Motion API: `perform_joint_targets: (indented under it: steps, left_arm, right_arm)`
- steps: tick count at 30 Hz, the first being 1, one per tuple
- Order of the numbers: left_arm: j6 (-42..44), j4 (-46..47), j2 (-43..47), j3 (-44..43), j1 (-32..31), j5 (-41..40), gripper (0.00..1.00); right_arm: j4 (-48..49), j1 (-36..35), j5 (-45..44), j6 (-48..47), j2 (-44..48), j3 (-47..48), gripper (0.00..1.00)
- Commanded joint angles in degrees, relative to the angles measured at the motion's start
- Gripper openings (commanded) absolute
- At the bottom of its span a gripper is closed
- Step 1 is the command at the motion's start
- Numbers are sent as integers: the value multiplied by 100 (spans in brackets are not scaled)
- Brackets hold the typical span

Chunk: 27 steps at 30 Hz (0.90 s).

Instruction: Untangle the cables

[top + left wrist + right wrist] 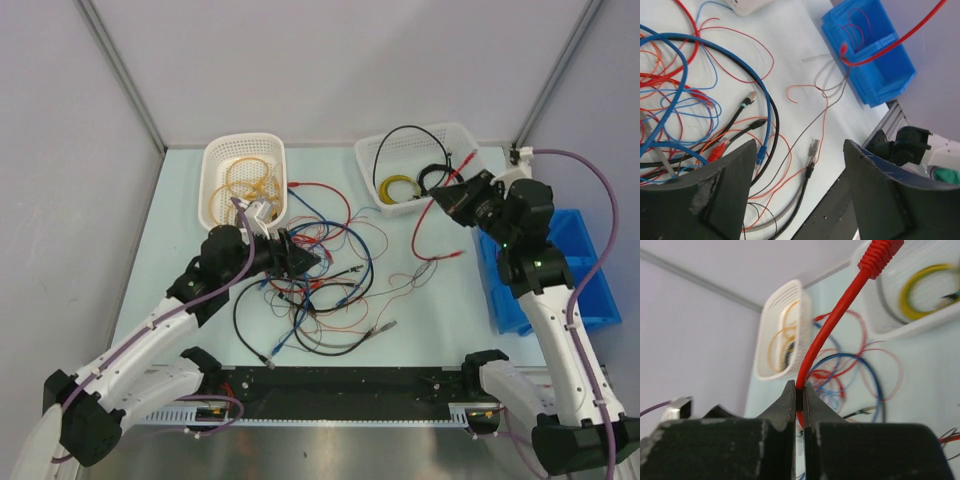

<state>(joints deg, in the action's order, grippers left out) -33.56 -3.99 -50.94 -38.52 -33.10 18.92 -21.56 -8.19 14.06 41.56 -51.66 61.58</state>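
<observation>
The cables (pixel 322 272) lie as a loose tangle of red, blue, black and orange wires in the middle of the table, and the left wrist view looks down on the same cables (pixel 690 95). My left gripper (pixel 300 258) hovers over the tangle's left side. Its jaws (pixel 800 145) stand wide open with nothing between them. My right gripper (pixel 447 196) is raised at the back right, by the right basket. It (pixel 799 390) is shut on a thick red cable (pixel 835 315), whose red plug (pixel 880 252) sticks up above the fingers. That red cable (pixel 418 232) hangs above the table.
A white basket (pixel 212 190) at the back left holds yellow-orange wire coils. Another white basket (pixel 365 165) at the back right holds black and yellow cables. A blue bin (pixel 590 290) stands at the right edge, under my right arm. Loose plug ends (pixel 812 150) lie near the table's front edge.
</observation>
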Motion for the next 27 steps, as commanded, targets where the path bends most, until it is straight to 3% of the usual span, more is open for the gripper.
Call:
perform_joint_targets:
  steps: [1, 5, 6, 8, 12, 19, 27]
  left_arm:
    - [-449, 1056, 22, 300, -21, 700, 82]
    - [-949, 1927, -39, 574, -29, 1193, 89]
    - [-1003, 2276, -22, 696, -38, 1263, 98]
    - [-1073, 2656, 31, 854, -73, 1281, 100]
    - [-933, 3710, 163, 1407, -196, 1246, 99]
    - [-968, 3747, -73, 1532, -337, 824, 99]
    - [-863, 5092, -689, 1611, -724, 517, 100]
  right_arm:
    - [1258, -815, 878, 878, -186, 240, 0]
    - [2686, -1229, 1177, 1958, -423, 293, 0]
    - [2849, -1377, 1212, 2074, -476, 328, 0]
    - [3148, -1501, 1221, 2242, -626, 556, 0]
    - [3237, -1870, 1151, 2321, -863, 1048, 0]
    - [3044, -2257, 1072, 2251, -1065, 1769, 0]
    - [3176, -2811, 1011, 2366, -1294, 2155, 0]
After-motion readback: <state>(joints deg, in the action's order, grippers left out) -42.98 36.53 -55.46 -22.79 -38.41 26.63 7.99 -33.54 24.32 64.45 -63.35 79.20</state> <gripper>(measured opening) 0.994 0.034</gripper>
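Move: The right gripper grips the red cable below one plug. The pile lies some 25 cm to its left, 4 cm nearer the base and 25 cm lower; the right white bin is about 18 cm straight ahead, 22 cm down. From the left gripper, the brown wire snagged on the red cable's hanging end lies roughly 25 cm right, 2 cm ahead and 10 cm down, with the grey plug 17 cm right, 10 cm back and 13 cm below. Swing the right gripper left, back over towards the pile, then steeply up about 20 cm while easing back, rolling and turning it counter-clockwise so the fingers point upward, keeping the red cable pinched. Meanwhile open the left gripper the rest of the way and draw it some 5 cm right and a little back, tilting its left side down. ##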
